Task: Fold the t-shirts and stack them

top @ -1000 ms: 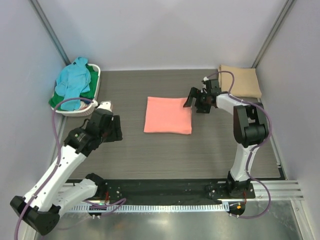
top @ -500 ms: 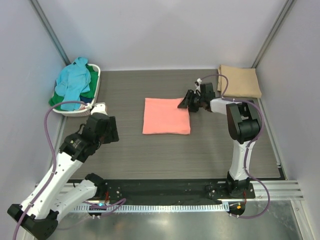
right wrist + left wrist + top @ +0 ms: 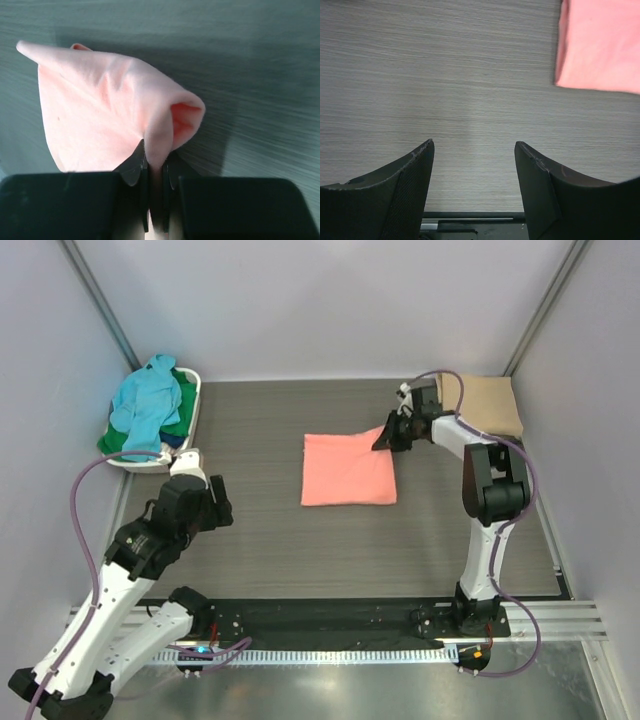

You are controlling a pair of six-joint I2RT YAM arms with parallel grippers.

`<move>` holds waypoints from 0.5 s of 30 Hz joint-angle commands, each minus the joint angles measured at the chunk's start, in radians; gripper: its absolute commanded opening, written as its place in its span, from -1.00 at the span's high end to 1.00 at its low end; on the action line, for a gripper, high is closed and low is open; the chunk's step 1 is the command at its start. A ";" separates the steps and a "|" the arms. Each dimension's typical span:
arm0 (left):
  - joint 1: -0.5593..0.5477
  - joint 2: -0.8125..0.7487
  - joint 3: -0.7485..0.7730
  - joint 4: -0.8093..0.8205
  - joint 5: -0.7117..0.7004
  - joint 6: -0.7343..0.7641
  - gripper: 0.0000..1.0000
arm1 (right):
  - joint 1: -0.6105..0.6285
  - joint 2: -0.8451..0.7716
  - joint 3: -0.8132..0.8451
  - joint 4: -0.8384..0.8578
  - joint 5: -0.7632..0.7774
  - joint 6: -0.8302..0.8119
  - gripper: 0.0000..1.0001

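Observation:
The folded salmon-pink t-shirt [image 3: 348,469] lies near the middle of the table. My right gripper [image 3: 384,439] is shut on its far right corner. In the right wrist view the salmon-pink t-shirt [image 3: 110,110] bunches up between the closed jaws of that gripper [image 3: 158,162]. A folded tan t-shirt [image 3: 484,402] rests at the back right corner. Light blue [image 3: 148,400] and green [image 3: 177,426] t-shirts fill the basket. My left gripper [image 3: 205,502] hovers open over bare table at the left. The left wrist view has that gripper [image 3: 474,146] with nothing between its jaws and the salmon-pink t-shirt [image 3: 600,45] at upper right.
A white slotted laundry basket [image 3: 190,410] stands at the back left against the wall. Grey walls close in the wood-grain table [image 3: 270,540] on three sides. A metal rail [image 3: 330,618] with the arm bases runs along the near edge.
My right gripper reached the pink shirt's far right corner and closed on it, and the shirt shifted slightly right. My left arm moved slightly left.

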 commanded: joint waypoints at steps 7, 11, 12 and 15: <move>0.004 0.006 -0.010 0.049 0.024 0.004 -0.33 | -0.179 -0.118 0.346 -0.330 0.265 -0.323 0.98; 0.004 0.001 -0.013 0.055 0.030 0.005 -0.33 | -0.214 -0.101 0.494 -0.373 0.334 -0.403 0.98; 0.005 0.003 -0.014 0.057 0.032 0.007 -0.33 | -0.223 -0.092 0.519 -0.388 0.357 -0.434 0.97; 0.004 0.012 -0.014 0.057 0.032 0.007 -0.33 | -0.234 -0.083 0.600 -0.393 0.411 -0.486 0.98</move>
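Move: The right hand already pinches the folded salmon t-shirt near its far right corner; the shirt's middle lies about 7 cm to the hand's left, 6 cm nearer the base and 4 cm below. The beige folded shirt, towards which the salmon one is carried, lies roughly 25 cm to the right, 13 cm farther out and 4 cm lower. From the idle left hand that beige shirt is some 62 cm right, 38 cm ahead and 20 cm below. Sweeping quickly to the right and upward, the right hand carries the salmon t-shirt about 18 cm sideways and some 15 cm up towards the beige folded shirt, reaching forward about 8 cm as well. Its fingers keep their shut grip on the corner while the wrist swings round from pointing forward-left to nearly straight ahead, still slanting down. ##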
